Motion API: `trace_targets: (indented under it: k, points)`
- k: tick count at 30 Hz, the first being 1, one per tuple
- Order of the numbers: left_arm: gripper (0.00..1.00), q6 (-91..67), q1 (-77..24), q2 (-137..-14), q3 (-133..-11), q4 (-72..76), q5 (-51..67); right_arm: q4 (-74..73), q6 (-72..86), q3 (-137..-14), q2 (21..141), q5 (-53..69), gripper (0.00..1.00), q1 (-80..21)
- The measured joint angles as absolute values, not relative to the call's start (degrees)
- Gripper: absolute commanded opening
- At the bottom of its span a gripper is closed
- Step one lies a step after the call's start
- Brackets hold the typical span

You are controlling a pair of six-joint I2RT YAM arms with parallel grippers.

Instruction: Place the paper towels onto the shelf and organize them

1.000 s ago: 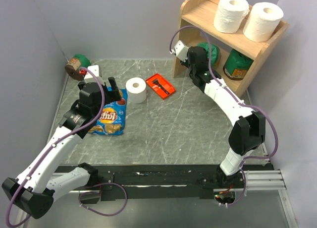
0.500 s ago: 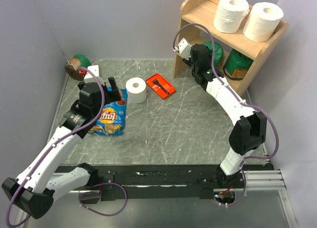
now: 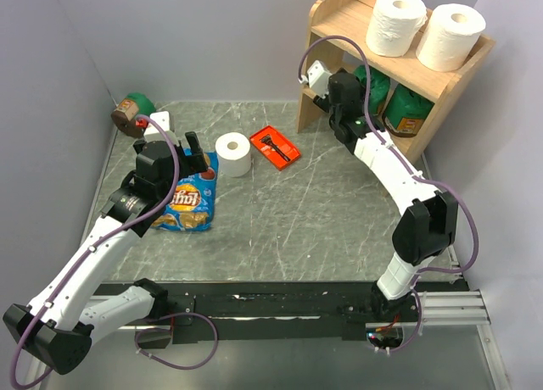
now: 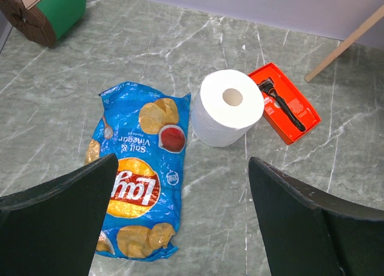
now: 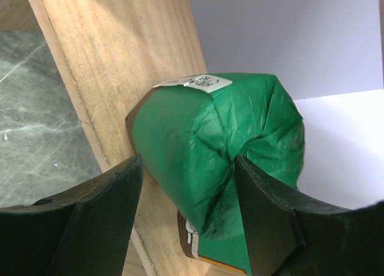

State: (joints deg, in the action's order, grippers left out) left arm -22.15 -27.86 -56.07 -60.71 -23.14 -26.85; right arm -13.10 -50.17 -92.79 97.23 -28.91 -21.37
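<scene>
Two white paper towels (image 3: 396, 23) (image 3: 451, 36) stand upright on the top tier of the wooden shelf (image 3: 339, 17). A third roll (image 3: 233, 154) (image 4: 230, 108) stands on the table, just beyond my left gripper (image 3: 198, 154) (image 4: 183, 168), which hovers wide open with nothing in it. My right gripper (image 3: 358, 86) (image 5: 188, 168) reaches into the lower tier beside the shelf's side panel (image 5: 114, 60). It is open, and a green wrapped canister (image 5: 210, 138) (image 3: 373, 78) sits between its fingers.
A second green canister (image 3: 409, 112) stands in the lower tier. A blue chips bag (image 3: 188, 202) (image 4: 135, 192) lies under my left wrist. An orange razor box (image 3: 274, 146) (image 4: 283, 102) lies right of the table roll. Another green canister (image 3: 131, 113) (image 4: 42, 12) lies at the far left.
My right gripper has pushed farther into the lower shelf with the green canister, and its jaws have spread apart. The left arm has not moved.
</scene>
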Motion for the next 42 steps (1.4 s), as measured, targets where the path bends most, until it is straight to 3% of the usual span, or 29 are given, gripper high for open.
trace_targets:
  k: [18,23,26,35,42]
  points:
    - [0.96,-22.2,-27.9,-56.1,-60.0,-22.6,-30.2,-20.4,-41.6,-93.5,91.4,-28.1,0.75,-24.8]
    - [0.96,-22.1,-26.5,-55.1,-56.8,-19.3,-31.8,-20.6,-32.7,-84.4,78.6,-24.4,0.87,-33.6]
    - [0.96,-22.2,-20.8,-56.9,-57.5,-19.2,-30.4,-19.9,-26.3,-75.7,68.5,-21.0,1.0,-40.6]
    - [0.99,-26.6,6.3,-74.6,-65.2,-13.0,-10.0,-20.4,-9.5,-60.0,55.5,-13.5,1.0,-46.2]
    - [0.97,-27.6,12.7,-90.6,-72.2,-8.9,-2.2,-21.8,-0.5,-54.5,49.5,-10.3,1.0,-46.4]
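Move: The right hand's fingers are round the shelved green roll on the lower shelf, its middle some 4 cm ahead and level; the second green roll stands about 11 cm right of that hand and 2 cm back, and the red tray about 21 cm left, 4 cm back and 28 cm below. For the empty left hand, the corner green roll lies about 24 cm ahead, 22 cm left and 25 cm below; the chip bag is 4 cm left and 2 cm ahead, the white roll 10 cm right and 11 cm ahead. Opening wider, the right fingers come free of the shelved green roll and the hand backs out of the shelf, about 26 cm back and 13 cm left, lifting slightly, then sinking over the open table, while it rolls some 50 degrees left side up and swings counter-clockwise. The open left hand then sweeps left, forward and down towards the corner green roll, turning about 20 degrees counter-clockwise. ##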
